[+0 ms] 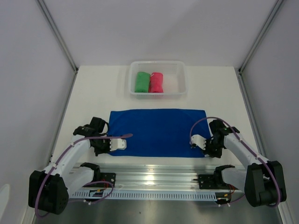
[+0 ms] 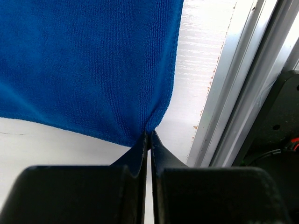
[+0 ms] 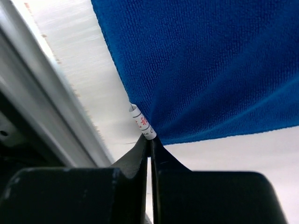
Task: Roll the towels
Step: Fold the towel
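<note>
The royal blue towel (image 1: 159,130) lies spread flat in the middle of the table. My left gripper (image 1: 126,145) is shut on its near left corner, and the left wrist view shows the cloth (image 2: 88,65) pinched between the fingertips of that gripper (image 2: 149,136). My right gripper (image 1: 202,148) is shut on the near right corner; in the right wrist view the gripper (image 3: 150,140) pinches the cloth (image 3: 210,65) right at its white care label (image 3: 141,123). The green towel (image 1: 141,81) and the pink-red towel (image 1: 156,82) sit rolled side by side in the basket.
The white slotted basket (image 1: 159,63) stands at the back centre of the table. An aluminium rail (image 1: 154,176) runs along the near edge just in front of the towel's near hem. White walls enclose the table on both sides.
</note>
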Tool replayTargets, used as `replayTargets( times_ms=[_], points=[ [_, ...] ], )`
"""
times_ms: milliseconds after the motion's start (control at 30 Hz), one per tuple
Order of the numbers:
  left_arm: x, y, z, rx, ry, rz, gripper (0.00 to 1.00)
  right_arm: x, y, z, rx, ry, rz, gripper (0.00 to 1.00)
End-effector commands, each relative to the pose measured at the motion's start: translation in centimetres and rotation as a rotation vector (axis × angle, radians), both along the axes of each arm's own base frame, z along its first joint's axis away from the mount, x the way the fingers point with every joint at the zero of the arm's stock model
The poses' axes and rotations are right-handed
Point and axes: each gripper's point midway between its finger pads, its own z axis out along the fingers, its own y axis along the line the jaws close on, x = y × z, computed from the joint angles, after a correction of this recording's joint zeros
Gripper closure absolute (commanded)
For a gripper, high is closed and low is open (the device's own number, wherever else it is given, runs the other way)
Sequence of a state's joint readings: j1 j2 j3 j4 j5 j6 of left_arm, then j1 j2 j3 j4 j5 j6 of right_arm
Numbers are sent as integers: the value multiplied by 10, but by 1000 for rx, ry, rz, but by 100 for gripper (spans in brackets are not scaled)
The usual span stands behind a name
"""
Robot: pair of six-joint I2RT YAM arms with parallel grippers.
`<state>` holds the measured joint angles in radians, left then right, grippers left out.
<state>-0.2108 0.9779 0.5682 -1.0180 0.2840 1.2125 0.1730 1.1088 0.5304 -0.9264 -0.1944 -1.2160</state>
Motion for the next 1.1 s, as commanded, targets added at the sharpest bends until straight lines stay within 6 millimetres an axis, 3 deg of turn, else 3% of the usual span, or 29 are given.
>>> replayTargets(
  times_ms=[0, 200, 233, 333, 500, 633, 767, 900, 967, 1067],
  points=[
    [-6, -2, 2, -23, 19, -1, 99, -12, 5, 13, 25, 57, 22, 100],
    [9, -8, 22, -110, 18, 119, 99, -12, 3, 30, 17, 65, 2, 100],
    [23, -11, 37, -150, -14, 152, 99, -6, 6, 36, 32, 42, -9, 100],
    [34, -18, 54, -213, 12, 225, 99, 8, 11, 45, 80, 1, -57, 100],
    [50, -20, 60, -246, 20, 279, 99, 25, 6, 49, 70, -37, -90, 100],
    [70, -24, 68, -301, 25, 361, 99, 54, 10, 60, 137, -109, -169, 100],
    [97, -25, 67, -318, 28, 438, 99, 100, 16, 70, 239, -192, -266, 100],
    [119, -19, 63, -306, 28, 527, 99, 133, 19, 64, 260, -176, -335, 100],
    [135, -8, 66, -322, 4, 610, 99, 145, 10, 52, 256, -144, -404, 100],
    [150, 0, 64, -316, -3, 681, 99, 164, 9, 50, 255, -143, -425, 100]
  ],
)
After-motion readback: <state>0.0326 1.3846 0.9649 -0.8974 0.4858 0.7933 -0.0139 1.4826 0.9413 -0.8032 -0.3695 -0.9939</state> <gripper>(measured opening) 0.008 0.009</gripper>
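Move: Pinched in the left fingers is the blue towel's near left corner; its far left corner lies about 22 cm ahead, level sideways and 1 cm lower. The right hand holds the near right corner by the white tag, with the far right corner some 22 cm ahead and 1 cm left, about 1 cm lower. The white basket stands about 38 cm ahead and 24 cm right of the left hand, and its red roll about 37 cm ahead and 25 cm left of the right. Lifting the towel's near edge about 5 cm, both hands keep their pinch and carry the two corners forward over the cloth towards the far edge, the left some 12 cm, the right some 13 cm after first easing back slightly. On the way the left hand turns counter-clockwise about 30 degrees, the right clockwise about 20. ##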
